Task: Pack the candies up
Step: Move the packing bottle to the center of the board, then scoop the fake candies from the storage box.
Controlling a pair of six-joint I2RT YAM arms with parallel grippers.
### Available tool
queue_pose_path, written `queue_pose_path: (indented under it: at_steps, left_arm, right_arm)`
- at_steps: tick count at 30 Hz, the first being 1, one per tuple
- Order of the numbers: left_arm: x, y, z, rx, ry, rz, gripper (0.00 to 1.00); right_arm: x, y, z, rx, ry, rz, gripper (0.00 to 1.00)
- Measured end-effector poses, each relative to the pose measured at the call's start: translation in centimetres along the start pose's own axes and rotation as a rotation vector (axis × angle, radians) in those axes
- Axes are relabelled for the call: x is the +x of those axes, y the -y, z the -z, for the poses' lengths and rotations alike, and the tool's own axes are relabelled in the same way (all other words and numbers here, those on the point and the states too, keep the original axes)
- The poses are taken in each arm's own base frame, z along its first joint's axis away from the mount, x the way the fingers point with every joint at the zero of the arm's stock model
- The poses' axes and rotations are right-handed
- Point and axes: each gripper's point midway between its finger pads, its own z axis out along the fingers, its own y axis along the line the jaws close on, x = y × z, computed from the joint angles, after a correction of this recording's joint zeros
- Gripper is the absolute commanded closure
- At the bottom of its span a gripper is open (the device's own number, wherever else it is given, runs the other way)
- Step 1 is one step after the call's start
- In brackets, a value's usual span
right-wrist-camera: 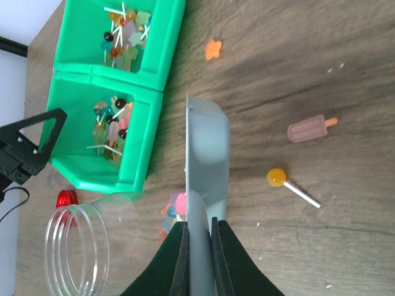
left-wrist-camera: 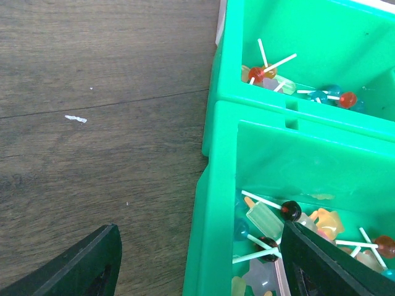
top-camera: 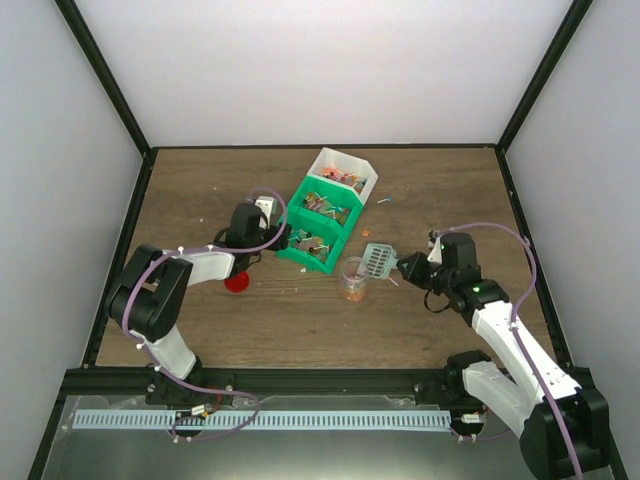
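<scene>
Candies (left-wrist-camera: 276, 217) in mixed colours, some on white sticks, lie in two green bins (left-wrist-camera: 216, 185). My left gripper (left-wrist-camera: 197, 274) is open and straddles the near bin's side wall, with one finger over the table and one over the candies. My right gripper (right-wrist-camera: 199, 246) is shut on the handle of the pale blue-green scoop (right-wrist-camera: 207, 145). The scoop's head (top-camera: 377, 261) hangs just above and to the right of a clear jar (top-camera: 352, 280). A few candies (right-wrist-camera: 176, 206) lie in the jar's bottom.
A white bin (top-camera: 345, 172) of candies stands behind the green bins (top-camera: 316, 225). The red jar lid (top-camera: 237, 282) lies left of the jar. Loose on the table are an orange gummy (right-wrist-camera: 213, 49), a pink popsicle sweet (right-wrist-camera: 308, 129) and a yellow lollipop (right-wrist-camera: 278, 177).
</scene>
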Motion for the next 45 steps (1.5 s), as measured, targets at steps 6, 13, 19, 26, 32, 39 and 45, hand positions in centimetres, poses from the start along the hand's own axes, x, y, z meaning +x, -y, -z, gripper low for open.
queue_pose_path:
  at_steps: [6,13,19,26,32,39,45]
  left_arm:
    - [0.1,0.2,-0.2,0.011,-0.005,0.001,0.28]
    - [0.0,0.8,-0.7,0.048,-0.009,0.007,0.28]
    - [0.1,0.7,-0.6,0.042,-0.013,0.003,0.27]
    - [-2.2,0.7,0.3,0.006,-0.023,-0.054,0.46]
    - [-3.9,0.9,0.4,0.004,-0.009,-0.093,0.56]
    - [-2.7,0.3,1.0,-0.006,-0.037,-0.093,0.65]
    - [-1.8,0.5,0.2,0.020,-0.068,-0.102,0.74]
  right_arm:
    - [2.3,0.3,-0.4,-0.018,-0.045,-0.009,0.99]
    - [2.2,-0.2,-0.5,-0.035,-0.048,-0.014,0.99]
    - [-1.0,-2.9,-0.5,-0.048,-0.025,-0.006,0.99]
    - [-6.7,-8.2,-0.8,-0.118,0.030,0.028,0.99]
    - [-6.8,-9.6,-4.2,-0.093,-0.047,0.036,0.99]
    - [-4.5,-12.3,-7.2,-0.081,-0.137,0.068,0.99]
    - [-3.9,-12.1,-8.2,-0.056,-0.159,0.056,0.99]
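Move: The right hand, its scoop blade against the packing bottle's far right side, has the near green compartment about 11 cm ahead, 20 cm to its left and 11 cm lower. The bottle stands some 9 cm to this hand's left and 1 cm back; the middle green compartment is about 21 cm ahead and 15 cm left; the yellow lollipop lies 3 cm ahead and 1 cm left, 13 cm below. From the left hand, the near green compartment is about 7 cm right, 2 cm back and 4 cm below. Keeping its shut grip on the scoop, the right hand pushes the bottle a little farther back and to the left, sinking about 1.5 cm, then lifts the blade away and swings up, forward and then left, easing down at the end, so that it finishes some 9 cm forward, 12 cm left and 4 cm higher with the blade over the near green compartment. Meanwhile the left hand bobs up and forward a few centimetres and settles partly back at the box's left wall, its wide-open fingers narrowing to about a quarter open with the wall between them; a firm pinch can't be made out. ##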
